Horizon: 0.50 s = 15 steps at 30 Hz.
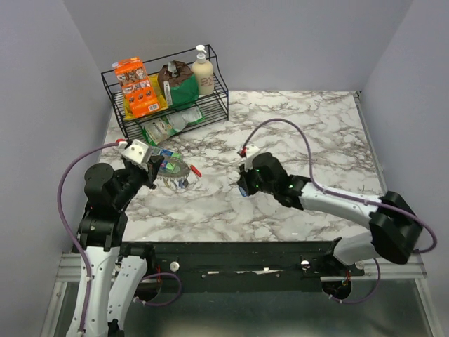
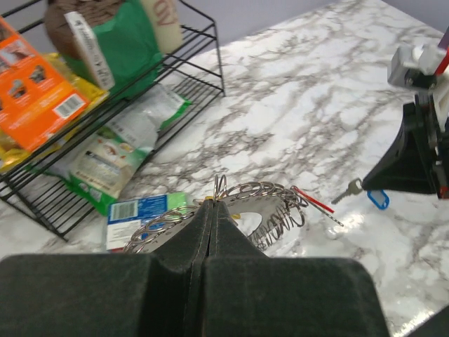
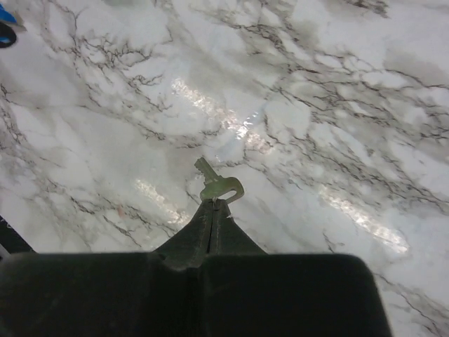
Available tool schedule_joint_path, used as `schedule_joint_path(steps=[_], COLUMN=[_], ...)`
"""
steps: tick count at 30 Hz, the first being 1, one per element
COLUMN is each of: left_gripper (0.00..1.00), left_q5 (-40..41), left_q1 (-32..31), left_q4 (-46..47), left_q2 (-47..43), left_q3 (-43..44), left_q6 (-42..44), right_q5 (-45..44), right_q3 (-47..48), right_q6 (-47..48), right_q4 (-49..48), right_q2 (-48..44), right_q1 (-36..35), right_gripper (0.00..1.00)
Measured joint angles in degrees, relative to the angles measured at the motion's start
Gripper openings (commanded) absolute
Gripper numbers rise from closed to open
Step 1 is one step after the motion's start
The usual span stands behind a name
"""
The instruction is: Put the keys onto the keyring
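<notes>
My left gripper (image 2: 212,202) is shut on the keyring (image 2: 270,193), a big chain-like silver loop held well above the marble. From above, that gripper (image 1: 158,170) sits at the table's left with the keyring (image 1: 177,174) just right of it. A red piece (image 2: 313,199) sticks out at the loop's right end. My right gripper (image 3: 216,202) is shut on the head of a pale metal key (image 3: 219,185), blade pointing away, just above the table. In the left wrist view this key (image 2: 347,189) juts from the right gripper (image 2: 365,184). A blue key head (image 2: 377,199) lies below it.
A black wire rack (image 1: 217,105) at the back left holds an orange box, a green bag and a bottle. Green packets spill from its front. A blue-and-green packet (image 2: 144,210) lies under the keyring. The table's right edge (image 1: 372,140) meets the wall.
</notes>
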<state>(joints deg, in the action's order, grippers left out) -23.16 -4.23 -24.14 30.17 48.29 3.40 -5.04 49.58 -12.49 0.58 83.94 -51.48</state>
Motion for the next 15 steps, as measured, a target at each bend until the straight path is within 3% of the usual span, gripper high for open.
schedule_joint_path(steps=[8,15], left_gripper=[0.00,0.00], left_q5=[-13.25,-20.41], left_q1=[-0.07,-3.52], left_q4=[1.90,3.96], left_q2=[4.79,7.61], left_q3=[0.07,1.44], left_q6=[0.00,0.07], right_q5=[12.44,24.30], right_q3=[-10.49,-14.49], right_q6=[7.13,13.70], right_q4=[-3.91,-5.60], right_q2=[-21.22,-33.94], right_q1=[3.30,4.28], right_gripper=[0.00,0.01])
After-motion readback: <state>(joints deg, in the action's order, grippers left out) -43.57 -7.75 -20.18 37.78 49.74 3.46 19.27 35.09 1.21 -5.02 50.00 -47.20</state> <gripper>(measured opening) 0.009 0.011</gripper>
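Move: The left hand holds the keyring, its middle some 5 cm below and 3 cm to the right, level fore and aft. The right hand's key with the blue tag is the left's goal, about 22 cm right, 3 cm ahead and 20 cm lower. Off the right hand, the keyring lies some 19 cm left, 3 cm back and 15 cm up. From the left hand, the red tag is level fore and aft, 9 cm right and 5 cm down; the blue-green box sits 16 cm ahead, 2 cm left, 27 cm down. Up and back goes the right hand, about 12 cm of rise with a little drift to its right, its fingers tilting up and turning counter-clockwise some 25 degrees, bringing the still-pinched key nearer the keyring's height. The left hand keeps its closed grip on the keyring and travels about 7 cm right towards the key, turning clockwise. ##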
